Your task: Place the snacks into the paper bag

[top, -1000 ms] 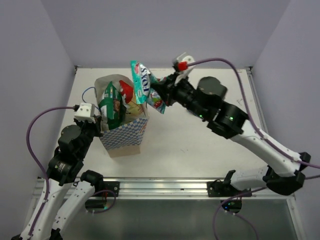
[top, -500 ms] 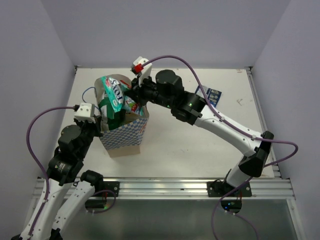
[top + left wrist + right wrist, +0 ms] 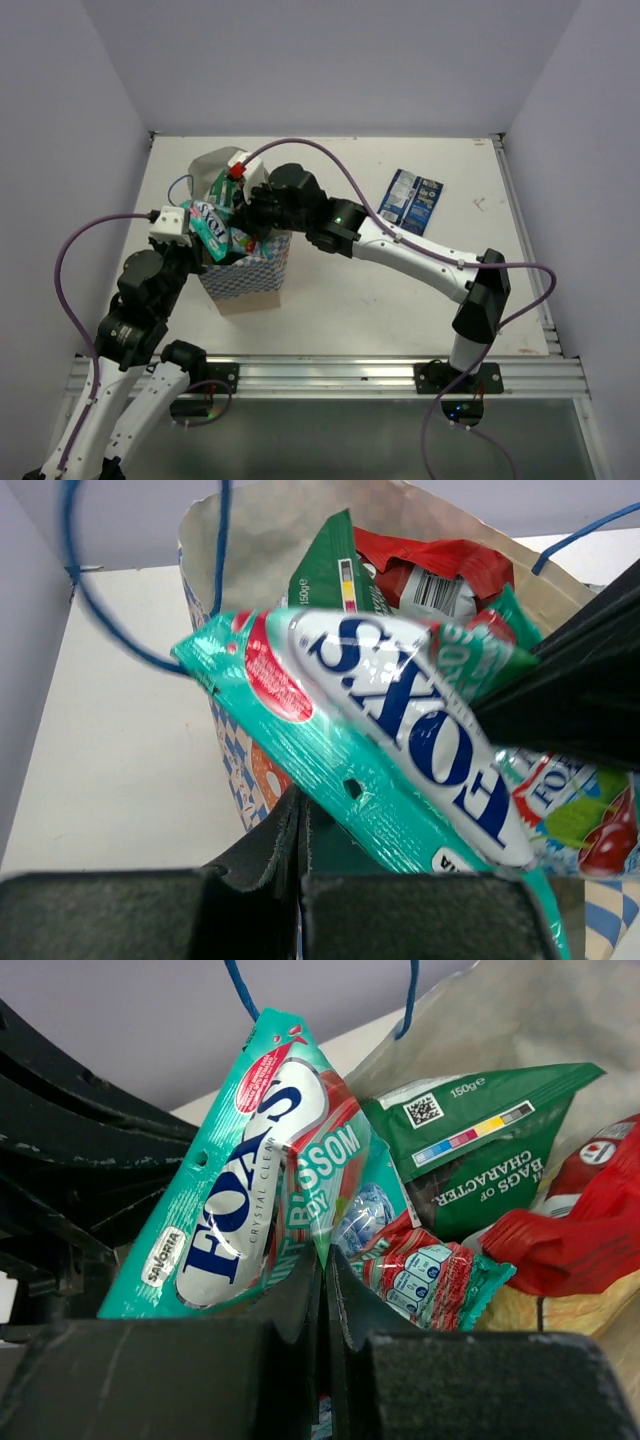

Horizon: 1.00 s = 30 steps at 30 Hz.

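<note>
The paper bag stands upright at the table's left, its cream inner wall and blue string handles showing. My right gripper is shut on the teal candy pack, which lies tilted across the bag's mouth over the other snacks. A dark green chips packet and a red packet sit inside the bag. My left gripper is shut on the bag's near left wall, just under the teal pack. The dark blue pack lies flat on the table to the right.
The right arm stretches across the table's middle from its base at the near edge. Grey walls close in the table on three sides. A purple cable loops over the bag's right side.
The right arm has swung left and down with the teal candy pack, from beside the bag's right rim to over its mouth. This uncovered the dark blue pack. The left arm has not moved.
</note>
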Motion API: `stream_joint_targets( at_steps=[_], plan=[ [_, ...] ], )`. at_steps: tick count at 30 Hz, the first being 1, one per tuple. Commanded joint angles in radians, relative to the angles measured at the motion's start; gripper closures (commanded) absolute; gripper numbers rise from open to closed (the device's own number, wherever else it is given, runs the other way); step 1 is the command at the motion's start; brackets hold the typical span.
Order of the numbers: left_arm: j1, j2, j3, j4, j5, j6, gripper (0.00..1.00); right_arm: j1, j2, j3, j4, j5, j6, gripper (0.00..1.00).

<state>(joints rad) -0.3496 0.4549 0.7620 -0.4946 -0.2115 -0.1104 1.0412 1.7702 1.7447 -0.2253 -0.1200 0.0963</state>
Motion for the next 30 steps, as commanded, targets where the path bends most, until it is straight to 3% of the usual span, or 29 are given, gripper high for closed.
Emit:
stream_joint_targets(
  at_steps=[1, 7, 20, 30],
  plan=[
    [-0.006, -0.012, -0.006, 0.057, 0.027, 0.017, 1.0, 0.02, 0.026, 0.013, -0.016, -0.01, -0.013, 1.0],
    [-0.006, -0.015, -0.006, 0.06, 0.029, 0.018, 1.0, 0.028, 0.043, -0.01, -0.031, 0.02, -0.053, 1.0],
    [-0.006, -0.027, -0.007, 0.057, 0.026, 0.02, 1.0, 0.028, 0.21, 0.249, -0.091, 0.029, -0.079, 1.0],
    [-0.006, -0.027, -0.009, 0.059, 0.027, 0.02, 1.0, 0.028, 0.227, 0.247, -0.092, 0.048, -0.089, 1.0]
  ],
)
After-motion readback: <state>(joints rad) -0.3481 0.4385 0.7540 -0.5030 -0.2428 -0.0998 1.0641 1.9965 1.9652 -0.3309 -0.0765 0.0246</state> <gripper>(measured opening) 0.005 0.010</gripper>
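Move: The right hand already pinches the Fox's candy pack over the near part of the paper bag's mouth. The middle of that opening is roughly 4 cm ahead, 2 cm left and 5 cm below. Inside, the green chips lie about 4 cm ahead, 5 cm left and 7 cm down; the red chips about 6 cm ahead, 3 cm right and 8 cm down. From the left hand, at the near left rim, the mouth's middle is some 9 cm ahead, 8 cm right and level. Still pinching the candy pack between shut fingers, the right hand lowers it into the bag's mouth: first down nearly 3 cm with a slight draw back, then left and forward, still sinking, in all about 4 cm left and 4.5 cm down, fingertips dipping some 5 degrees. The left hand keeps hold of the near left rim, almost still. ##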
